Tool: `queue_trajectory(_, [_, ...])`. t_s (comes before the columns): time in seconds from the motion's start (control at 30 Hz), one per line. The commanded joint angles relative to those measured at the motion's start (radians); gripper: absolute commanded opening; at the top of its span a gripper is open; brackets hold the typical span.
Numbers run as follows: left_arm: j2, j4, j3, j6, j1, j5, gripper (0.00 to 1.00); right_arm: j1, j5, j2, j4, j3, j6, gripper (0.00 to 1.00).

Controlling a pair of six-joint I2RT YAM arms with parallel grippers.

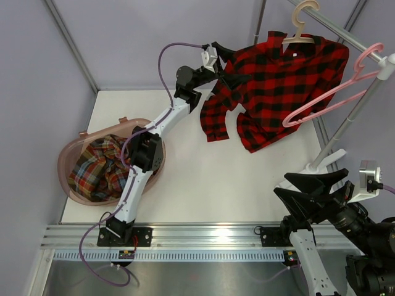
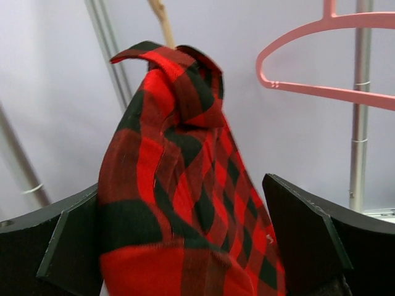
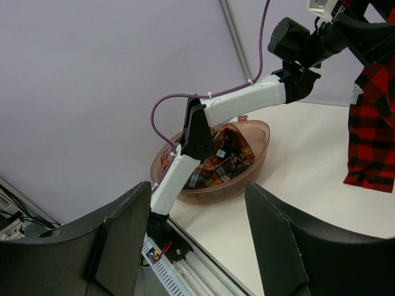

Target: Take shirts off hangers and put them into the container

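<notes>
The red-and-black shirt [image 1: 278, 86] hangs on the beige hanger [image 1: 301, 28] from the rack. My left gripper [image 1: 223, 60] is raised at the shirt's left shoulder, open. In the left wrist view its jaws stand wide apart around a fold of the shirt [image 2: 179, 185], with a gap at the right finger [image 2: 308, 240]. The pink hanger [image 1: 327, 102] hangs bare beside it. The multicolour plaid shirt [image 1: 99, 166] lies crumpled in the container [image 1: 73, 148]. My right gripper [image 1: 281, 185] hovers open and empty, high at the near right.
The grey rack pole [image 1: 349, 126] slants up from its white base at the right. Grey walls with metal struts close in the back and left. A metal rail [image 1: 203, 237] runs along the near edge. The left arm [image 3: 247, 102] stretches over the container [image 3: 262, 132].
</notes>
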Motion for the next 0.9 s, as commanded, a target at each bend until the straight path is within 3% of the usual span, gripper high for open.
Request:
queue_trajectory(0.0, [-0.025,0.050,0.025,0.022,-0.026,-0.026,0.99,-0.011,-0.040,-0.008,-0.001,0.016,0.002,0.71])
queue_trajectory(0.43, [-0.070,0.007,-0.012,-0.019,-0.055,-0.305,0.67,-0.037,-0.059,-0.029,-0.053,0.065,-0.027,0.71])
queue_trajectory(0.57, [-0.051,-0.046,0.048,-0.021,-0.070,-0.382,0.51,-0.041,-0.073,-0.035,-0.041,0.062,-0.016,0.71])
queue_trajectory(0.6, [-0.050,-0.065,0.060,-0.016,-0.072,-0.396,0.35,-0.043,-0.074,-0.034,-0.036,0.059,-0.015,0.71])
queue_trajectory(0.73, [-0.036,-0.097,0.091,-0.017,-0.081,-0.425,0.02,-0.043,-0.083,-0.039,-0.026,0.048,-0.007,0.70])
queue_trajectory(0.87, [-0.031,-0.068,0.108,-0.074,-0.087,-0.419,0.00,-0.043,-0.086,-0.043,-0.015,0.014,0.001,0.70])
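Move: The red shirt's near sleeve top already lies between the left hand's open fingers, about 2 cm to the hand's right and at its height; the shirt's middle is some 13 cm to the right and 2 cm back. The beige hanger is roughly 14 cm right, 3 cm farther out and 17 cm up; the pink hanger sits about 24 cm right, 13 cm back and 13 cm up. From the right hand the sleeve top is about 45 cm ahead, 9 cm left and 7 cm lower. The left fingers shut on the red shirt's near sleeve top and pinch the cloth, closing from wide open. The hand first edges about 2 cm right and a little back, then swings some 4 cm forward while rising 2 to 3 cm and turning nearly 20 degrees, fingertips going forward and up. The empty right hand draws back about 2.5 cm, still open. ##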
